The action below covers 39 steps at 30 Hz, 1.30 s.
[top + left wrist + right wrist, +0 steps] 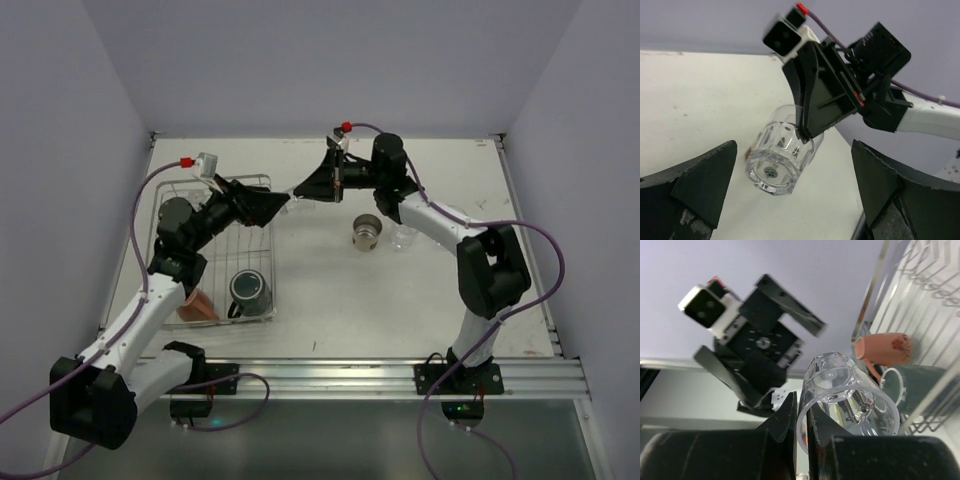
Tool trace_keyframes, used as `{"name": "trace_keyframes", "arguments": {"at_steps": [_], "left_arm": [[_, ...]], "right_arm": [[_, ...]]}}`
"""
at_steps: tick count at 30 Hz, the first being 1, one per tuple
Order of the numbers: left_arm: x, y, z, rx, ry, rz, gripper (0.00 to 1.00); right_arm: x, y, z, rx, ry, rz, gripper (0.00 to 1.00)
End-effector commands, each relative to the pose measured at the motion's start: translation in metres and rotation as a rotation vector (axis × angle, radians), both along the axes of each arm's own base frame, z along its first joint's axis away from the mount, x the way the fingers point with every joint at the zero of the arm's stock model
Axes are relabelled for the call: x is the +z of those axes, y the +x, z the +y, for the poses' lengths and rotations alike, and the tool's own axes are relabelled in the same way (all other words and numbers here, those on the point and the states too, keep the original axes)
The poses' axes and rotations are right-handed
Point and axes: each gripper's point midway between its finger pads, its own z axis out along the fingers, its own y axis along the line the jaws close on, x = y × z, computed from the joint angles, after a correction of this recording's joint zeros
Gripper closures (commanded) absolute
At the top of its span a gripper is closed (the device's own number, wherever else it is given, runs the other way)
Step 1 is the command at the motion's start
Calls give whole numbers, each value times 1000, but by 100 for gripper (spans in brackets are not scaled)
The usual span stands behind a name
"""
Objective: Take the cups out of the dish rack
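A clear glass (782, 150) hangs tilted in the air between the two grippers, above the table beside the dish rack (272, 255). My right gripper (802, 432) is shut on its rim, one finger inside and one outside. My left gripper (795, 200) stands wide open just short of the glass's base, touching nothing. Inside the rack lie a dark handled mug (249, 291) and an orange-red cup (198, 303); both also show in the right wrist view, the mug (900, 385) and the cup (882, 350).
A beige-brown cup (368, 233) and a clear glass (405, 237) stand on the white table right of the rack, under the right arm's forearm. Walls close the table in on the left, back and right.
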Motion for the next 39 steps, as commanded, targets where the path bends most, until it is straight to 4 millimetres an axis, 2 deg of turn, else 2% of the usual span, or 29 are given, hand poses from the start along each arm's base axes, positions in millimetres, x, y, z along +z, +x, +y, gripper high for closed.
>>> {"name": "trace_keyframes", "arguments": {"at_steps": [1, 2, 3, 4, 5, 6, 7, 8, 9, 10, 11, 12, 13, 14, 15, 18, 21, 23, 27, 30, 31, 39], "left_arm": [[35, 25, 40, 222, 104, -48, 0], [34, 32, 48, 260, 128, -23, 0], [17, 42, 68, 351, 180, 64, 0], [28, 51, 77, 400, 197, 73, 0], [20, 55, 87, 448, 232, 123, 0], [-3, 63, 109, 571, 296, 224, 0], [2, 67, 121, 632, 312, 243, 0], [-13, 64, 133, 688, 358, 315, 0], [-20, 67, 152, 775, 388, 352, 0], [-27, 70, 159, 811, 408, 388, 0], [-39, 67, 166, 836, 438, 440, 0], [-45, 66, 178, 887, 454, 466, 0], [-53, 67, 183, 911, 466, 493, 0], [-60, 65, 187, 929, 478, 515, 0], [-64, 65, 195, 961, 487, 529, 0], [-74, 64, 209, 1015, 506, 561, 0], [-72, 65, 219, 1058, 508, 566, 0], [-69, 66, 221, 1069, 507, 556, 0], [-66, 72, 231, 1106, 523, 557, 0], [-75, 79, 235, 1109, 551, 590, 0], [-72, 83, 236, 1111, 549, 590, 0], [-108, 106, 242, 1061, 596, 722, 0]], "right_arm": [[1, 24, -30, -115, -56, -60, 100], [-5, 30, -37, -142, -81, -99, 100], [-14, 42, -48, -189, -125, -67, 100], [-17, 47, -53, -209, -148, -71, 100], [-23, 53, -59, -227, -179, -113, 100], [-29, 62, -70, -260, -222, -88, 100], [-35, 73, -77, -315, -264, -96, 100], [-44, 81, -84, -344, -317, -139, 100], [-49, 88, -96, -383, -381, -125, 100], [-62, 103, -106, -444, -464, -179, 100], [-67, 109, -112, -468, -506, -186, 100], [-72, 115, -119, -492, -542, -194, 100], [-73, 118, -125, -509, -586, -190, 100], [-85, 129, -135, -553, -663, -212, 100], [-88, 133, -142, -570, -713, -209, 100], [-112, 152, -171, -654, -912, -215, 100], [-140, 166, -200, -713, -1104, -215, 100], [-161, 170, -214, -720, -1201, -206, 100], [-189, 171, -240, -748, -1371, -174, 100], [-205, 168, -248, -740, -1427, -145, 100], [-207, 167, -249, -745, -1439, -143, 100], [-230, 162, -253, -715, -1531, -118, 100]]}}
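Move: To the right hand's right, about 25 cm, and some 17 cm farther out and 28 cm lower, is the bare spot for the clear cup it already holds. Nearer in stand a clear glass, 12 cm ahead and 26 cm right, and the metal cup, 11 cm ahead and 17 cm right. For the emptied left hand, the last rack glass lies about 21 cm ahead, 24 cm left, 27 cm down; the green mug 5 cm back, 8 cm left. Keeping its pinch on the cup's wall, the right hand swings about 25 cm right, 16 cm forward and 23 cm down towards the spot behind the table glasses, rolling over 80 degrees until its fingers point down. The left, already wide open, backs off left and forward, rises briefly, then dips towards the rack glass, tilting forward and down. ##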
